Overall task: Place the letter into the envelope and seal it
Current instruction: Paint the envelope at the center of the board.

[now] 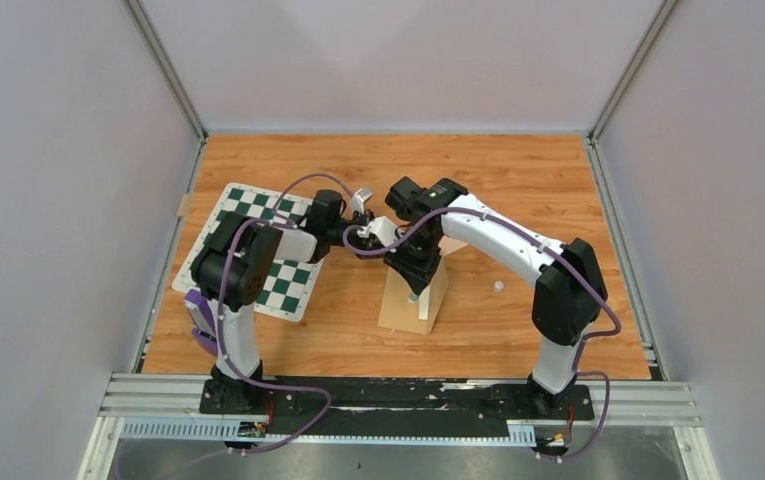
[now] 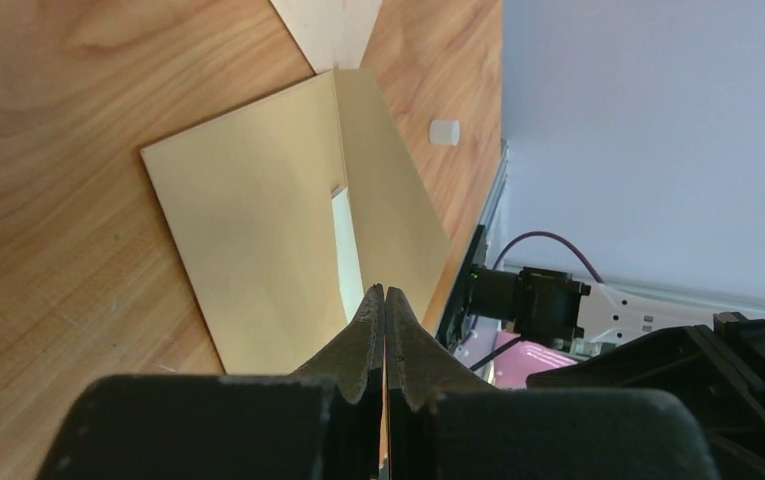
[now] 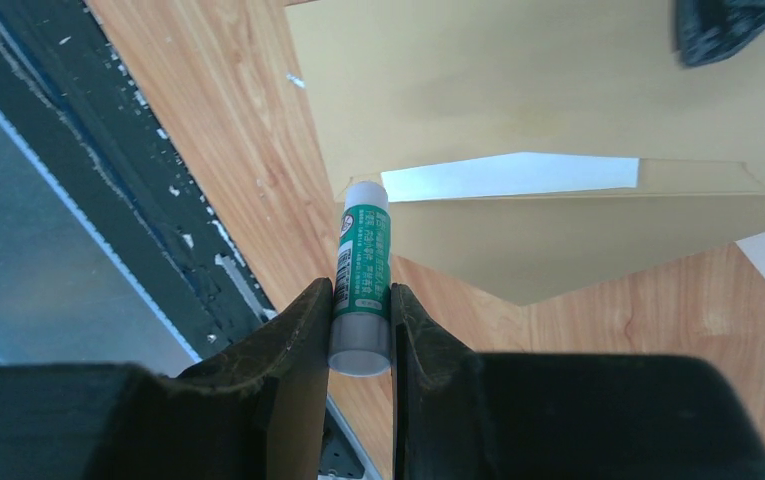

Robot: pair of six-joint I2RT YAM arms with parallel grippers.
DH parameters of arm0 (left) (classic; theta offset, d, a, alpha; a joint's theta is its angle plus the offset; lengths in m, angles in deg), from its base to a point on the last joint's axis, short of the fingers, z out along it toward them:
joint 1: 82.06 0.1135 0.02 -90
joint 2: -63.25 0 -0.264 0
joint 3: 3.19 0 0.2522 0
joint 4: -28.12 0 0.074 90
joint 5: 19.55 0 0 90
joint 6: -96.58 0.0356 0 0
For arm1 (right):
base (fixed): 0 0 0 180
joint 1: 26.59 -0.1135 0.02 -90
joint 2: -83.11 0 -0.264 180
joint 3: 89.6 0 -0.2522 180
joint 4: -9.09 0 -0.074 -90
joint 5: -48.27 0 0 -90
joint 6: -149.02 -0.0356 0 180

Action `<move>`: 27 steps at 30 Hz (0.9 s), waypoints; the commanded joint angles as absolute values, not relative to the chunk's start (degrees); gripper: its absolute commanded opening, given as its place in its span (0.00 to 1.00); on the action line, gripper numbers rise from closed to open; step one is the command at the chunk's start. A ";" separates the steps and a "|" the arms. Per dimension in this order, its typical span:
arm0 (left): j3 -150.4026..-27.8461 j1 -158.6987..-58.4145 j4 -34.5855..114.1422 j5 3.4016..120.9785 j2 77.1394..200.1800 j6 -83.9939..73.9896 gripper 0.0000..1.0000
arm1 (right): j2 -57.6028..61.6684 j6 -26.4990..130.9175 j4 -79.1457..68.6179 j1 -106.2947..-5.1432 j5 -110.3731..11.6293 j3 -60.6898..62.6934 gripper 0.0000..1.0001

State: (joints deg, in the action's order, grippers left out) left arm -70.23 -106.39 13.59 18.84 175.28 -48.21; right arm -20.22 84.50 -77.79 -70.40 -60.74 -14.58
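Note:
The tan envelope [image 1: 413, 300] lies mid-table with its flap [image 3: 578, 235] folded open. A pale strip [image 3: 518, 175] shows at the mouth. My left gripper [image 2: 385, 292] is shut at the envelope's edge, with a thin tan line between the pads. My right gripper [image 3: 360, 300] is shut on a green-labelled glue stick [image 3: 363, 260]. The stick's white tip is held above the near corner of the mouth. A cream creased sheet [image 2: 330, 28] lies just past the envelope's far end. I cannot tell whether it or the pale strip is the letter.
A green-and-white checkered mat [image 1: 258, 250] lies at the left under the left arm. A small white cap [image 1: 498, 286] sits on the wood right of the envelope. The black rail [image 1: 398, 395] runs along the near edge. Grey walls enclose the table.

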 commanded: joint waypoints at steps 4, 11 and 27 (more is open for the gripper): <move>-70.50 -108.07 17.20 20.36 178.25 -47.36 0.00 | -23.29 82.48 -72.09 -71.29 -53.90 -16.05 0.00; -70.84 -108.11 16.76 20.90 181.65 -49.86 0.00 | -26.05 82.49 -71.01 -72.11 -52.63 -16.51 0.00; -72.43 -108.20 20.36 22.07 185.83 -49.77 0.00 | -29.24 83.19 -68.72 -73.44 -44.42 -16.64 0.00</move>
State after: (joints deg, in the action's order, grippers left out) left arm -71.78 -108.17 17.83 19.32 183.91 -50.90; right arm -28.41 83.10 -69.90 -72.94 -47.27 -14.93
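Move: The envelope's body lies centred about 5 cm ahead, 2 cm left and 12 cm below the right hand, which already holds the glue stick tip-down. The white strip along the open flap side is some 4 cm ahead and 1 cm right of that hand; the loose glue cap is 5 cm ahead, 14 cm right. From the shut left hand the envelope centre is roughly 6 cm back, 2 cm right, 7 cm down, and the pink envelope 9 cm ahead, 9 cm right. The envelope is approached from both sides: the right hand lowers the glue stick about 5 cm while carrying it some 4 cm forward, from over the near end to mid-body beside the white strip, its wrist swinging closer to upright. The left hand, fingers still shut, draws back a little and sinks about 6 cm onto the envelope's left part, then stays there, rolling slightly. ##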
